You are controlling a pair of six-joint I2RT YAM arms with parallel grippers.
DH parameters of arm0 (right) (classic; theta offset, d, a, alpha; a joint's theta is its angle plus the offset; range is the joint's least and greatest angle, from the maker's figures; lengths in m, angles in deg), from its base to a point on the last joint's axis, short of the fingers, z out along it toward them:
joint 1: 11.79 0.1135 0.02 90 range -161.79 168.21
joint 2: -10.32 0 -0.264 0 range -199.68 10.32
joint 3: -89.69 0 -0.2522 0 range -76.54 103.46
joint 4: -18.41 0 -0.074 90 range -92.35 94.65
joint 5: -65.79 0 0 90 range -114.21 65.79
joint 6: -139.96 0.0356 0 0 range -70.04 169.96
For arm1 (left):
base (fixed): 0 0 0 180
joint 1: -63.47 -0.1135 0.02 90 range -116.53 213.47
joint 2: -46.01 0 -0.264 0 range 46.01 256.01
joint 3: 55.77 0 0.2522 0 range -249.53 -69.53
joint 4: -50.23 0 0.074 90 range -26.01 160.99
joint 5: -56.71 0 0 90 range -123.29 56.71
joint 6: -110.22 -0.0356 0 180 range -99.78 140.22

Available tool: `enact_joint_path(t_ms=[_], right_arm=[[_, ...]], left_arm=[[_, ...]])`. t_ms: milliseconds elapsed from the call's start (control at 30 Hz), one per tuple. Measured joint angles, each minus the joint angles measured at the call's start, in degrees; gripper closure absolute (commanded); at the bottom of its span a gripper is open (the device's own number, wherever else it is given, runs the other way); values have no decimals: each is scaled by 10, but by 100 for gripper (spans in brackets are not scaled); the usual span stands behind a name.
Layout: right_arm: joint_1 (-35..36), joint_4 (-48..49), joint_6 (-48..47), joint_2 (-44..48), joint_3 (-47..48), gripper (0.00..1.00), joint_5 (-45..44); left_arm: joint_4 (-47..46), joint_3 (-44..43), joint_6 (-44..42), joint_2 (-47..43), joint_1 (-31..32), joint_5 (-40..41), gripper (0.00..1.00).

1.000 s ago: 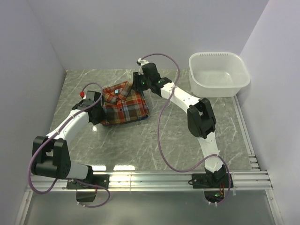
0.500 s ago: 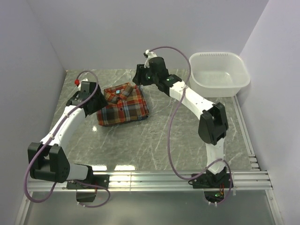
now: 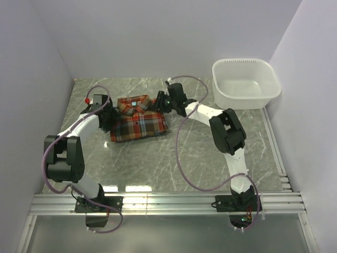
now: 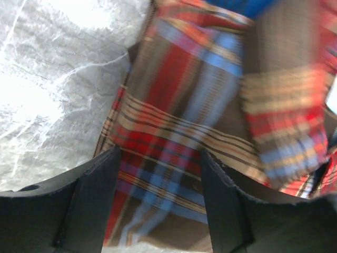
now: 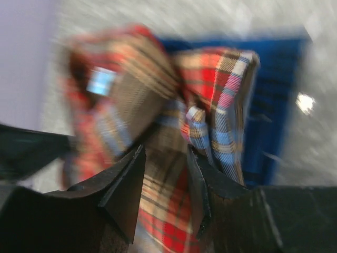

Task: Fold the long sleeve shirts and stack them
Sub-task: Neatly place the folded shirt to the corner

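A red-orange plaid long sleeve shirt (image 3: 139, 122) lies folded on the grey marble table (image 3: 184, 153), collar to the back. In the wrist views a blue shirt (image 5: 274, 105) shows under its edge, and blue cloth (image 4: 247, 6) peeks out at the top of the left wrist view. My left gripper (image 3: 109, 120) is at the shirt's left edge. Its jaws (image 4: 160, 158) stand open over the plaid cloth (image 4: 179, 105). My right gripper (image 3: 159, 104) is at the shirt's back right corner. It (image 5: 166, 153) is open by a narrower gap, with plaid cloth (image 5: 131, 89) showing between the fingers.
A white plastic tub (image 3: 245, 61) stands at the back right corner of the table. Purple walls close in the left, back and right sides. An aluminium rail (image 3: 168, 203) with both arm bases runs along the near edge.
Both grippers let go of the red shirt and lifted away, the left jaws opening. They have since dropped back to the shirt's left edge and back right corner. The right jaws are about as wide as before.
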Motion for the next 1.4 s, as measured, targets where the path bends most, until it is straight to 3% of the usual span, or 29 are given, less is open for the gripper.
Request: enact_joint_path(t_ms=[100,133,200,367,500,567,700,800,933,1100,1233,1400], right_arm=[[-19,5,15,-19,-35,53,10],[-26,4,14,-20,-42,51,11],[-35,0,9,-12,-45,44,8],[-49,-25,-25,86,-66,25,-12],[-49,-36,-54,230,-111,20,-32],[-49,-35,-64,314,-149,18,-43],[-49,-30,-72,460,-247,17,-57],[-50,-36,-79,548,-325,16,-66],[-56,-59,-83,629,-413,16,-72],[-79,-83,-82,716,-487,16,-72],[-100,-94,-83,762,-501,16,-63],[-107,-92,-83,779,-506,17,-45]], left_arm=[[-10,5,17,5,-9,-7,23],[-10,5,23,2,-11,-7,12],[-10,8,39,-14,-13,-4,3],[-14,26,83,-137,-12,-9,1],[-62,84,143,-264,-10,-38,5],[-99,146,180,-322,3,-52,2],[-139,273,254,-400,85,-30,1],[-143,320,308,-424,167,19,1],[-166,318,351,-389,223,85,1],[-202,301,400,-264,249,130,0],[-218,290,429,-178,262,152,1],[-243,278,443,-134,266,181,2]])
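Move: The front edge of the folded plaid shirt, at its middle, lies about 13 cm right of the left hand and 6 cm back, some 5 cm lower. The collar is roughly 10 cm ahead and 11 cm right of that hand. From the right hand the plaid shirt's middle is about 8 cm left, 6 cm back and 7 cm down, its collar 11 cm left and level. The blue shirt lies beneath it. Up off the shirt's left side by about 13 cm, then right, back and down again, the left hand arcs round to the front edge, its fingers spreading wide and its left side dropping some 20 degrees. The right hand dips about 4 cm while sliding right along the shirt's right part, then rises and sweeps back and right, away over bare table, opening and tilting up. ##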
